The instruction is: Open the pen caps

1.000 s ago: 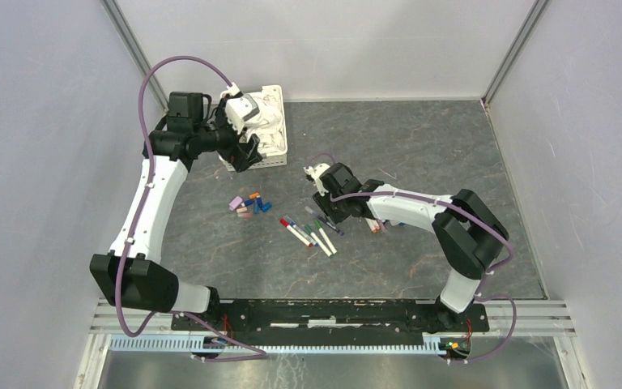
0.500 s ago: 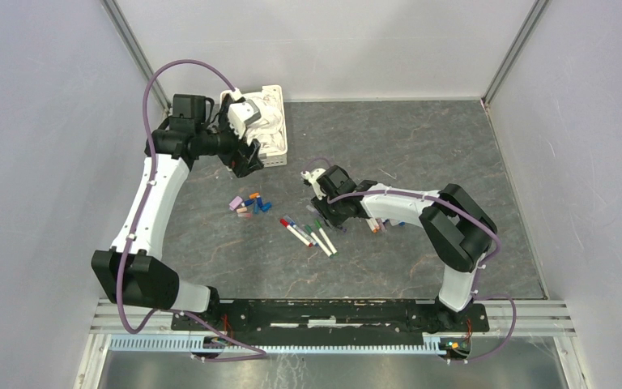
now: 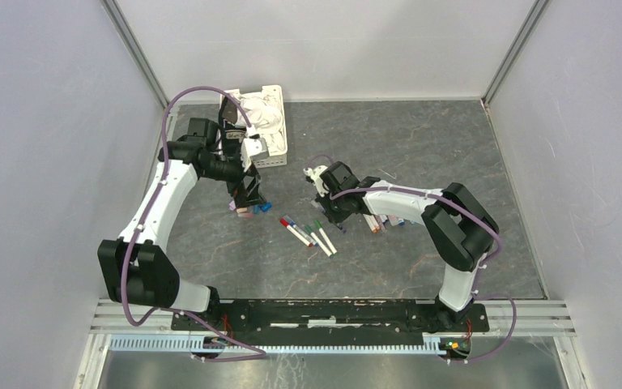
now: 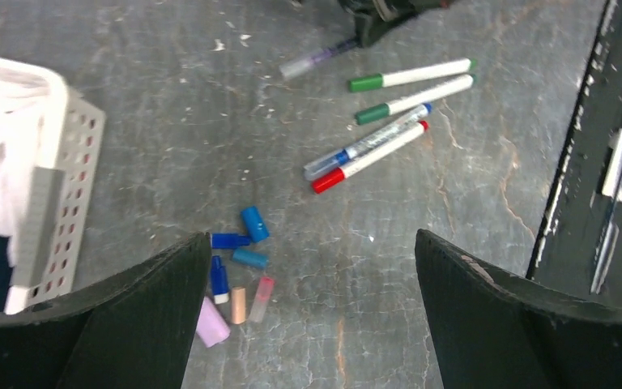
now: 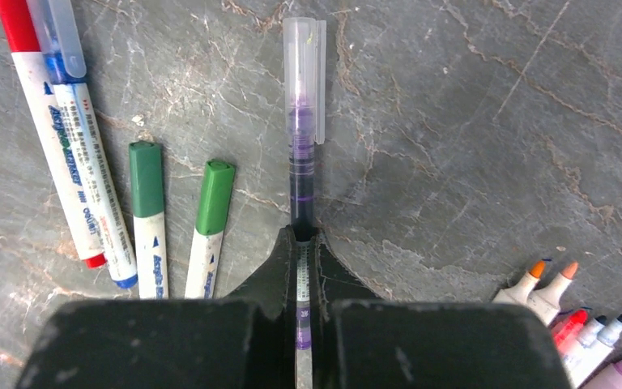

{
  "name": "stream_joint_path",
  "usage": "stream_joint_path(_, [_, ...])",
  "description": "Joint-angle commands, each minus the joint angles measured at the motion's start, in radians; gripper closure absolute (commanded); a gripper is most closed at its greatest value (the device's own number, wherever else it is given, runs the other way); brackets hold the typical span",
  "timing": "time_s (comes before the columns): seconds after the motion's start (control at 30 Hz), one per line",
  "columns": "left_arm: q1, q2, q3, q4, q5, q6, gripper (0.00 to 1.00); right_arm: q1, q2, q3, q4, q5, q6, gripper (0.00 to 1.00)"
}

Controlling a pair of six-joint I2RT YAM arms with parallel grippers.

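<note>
My right gripper [image 5: 302,237] is shut on a purple pen [image 5: 301,174] with a clear cap [image 5: 304,77], held low over the table; from above the gripper [image 3: 332,207] sits right of the pen row. Two green-capped pens [image 5: 147,190], a blue one and a red one lie to its left. They also show in the left wrist view [image 4: 409,77]. My left gripper [image 4: 312,235] is open and empty above a cluster of loose pen caps [image 4: 243,267], blue, orange, pink and purple. In the top view the left gripper [image 3: 247,194] covers most of the cluster [image 3: 264,207].
A white slotted basket [image 3: 275,156] holding white cloth stands at the back left; its wall shows in the left wrist view [image 4: 77,186]. Several uncapped pens [image 5: 563,304] lie right of my right gripper. The black base rail [image 3: 324,312] runs along the near edge.
My left arm has swung from the basket toward me and down over the loose caps. My right gripper has just closed on the purple pen, barely moving.
</note>
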Motion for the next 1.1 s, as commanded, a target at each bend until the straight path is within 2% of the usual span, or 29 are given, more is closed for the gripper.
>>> stream_joint_path(0.0, [0.001, 0.009, -0.027, -0.101, 0.141, 0.231, 0.00, -0.028, -0.095, 0.064, -0.029, -0.105, 0.001, 1.00])
stream_joint_path(0.17, [-0.007, 0.024, -0.079, -0.135, 0.205, 0.379, 0.00, -0.054, -0.133, 0.111, -0.063, -0.409, 0.021, 1.00])
stream_joint_path(0.27, [-0.017, 0.025, -0.092, -0.134, 0.202, 0.414, 0.00, -0.054, -0.126, 0.142, -0.100, -0.584, 0.019, 1.00])
stream_joint_path(0.47, [-0.049, 0.014, -0.111, -0.133, 0.193, 0.451, 0.00, -0.055, -0.112, 0.171, -0.107, -0.788, 0.025, 1.00])
stream_joint_path(0.63, [-0.099, -0.002, -0.142, -0.120, 0.148, 0.458, 0.02, -0.054, -0.101, 0.183, -0.084, -0.865, 0.043, 1.00])
stream_joint_path(0.93, [-0.158, -0.003, -0.161, -0.107, 0.104, 0.466, 0.13, -0.050, -0.044, 0.241, -0.078, -0.942, 0.081, 1.00])
stream_joint_path(1.03, [-0.183, -0.021, -0.171, -0.098, 0.075, 0.471, 0.23, -0.049, -0.020, 0.268, -0.099, -0.945, 0.079, 1.00])
stream_joint_path(1.07, [-0.189, -0.029, -0.173, -0.094, 0.060, 0.471, 0.30, -0.049, -0.014, 0.272, -0.100, -0.949, 0.080, 1.00])
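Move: My right fingers already pinch the purple pen low on its barrel, with the pen lying on the table. The clear cap is about 5 cm left and 4 cm ahead of them. My open left hand waits some 21 cm to the right hand's left, about level fore-aft and 17 cm higher. From my left hand, the cap lies about 15 cm right, 2 cm ahead and 18 cm below. The red marker is 9 cm right and 5 cm back, and the cap pile 4 cm left and 3 cm ahead, both 19 cm down. I keep my right pinch and lift the purple pen about 14 cm, then swing it left and back over the markers, rolling my wrist some 50 degrees so the cap end tips up towards my left hand. My left hand comes back about 7 cm, down and slightly right to meet it, turning some 25 degrees clockwise, and its fingers start closing around the cap. ##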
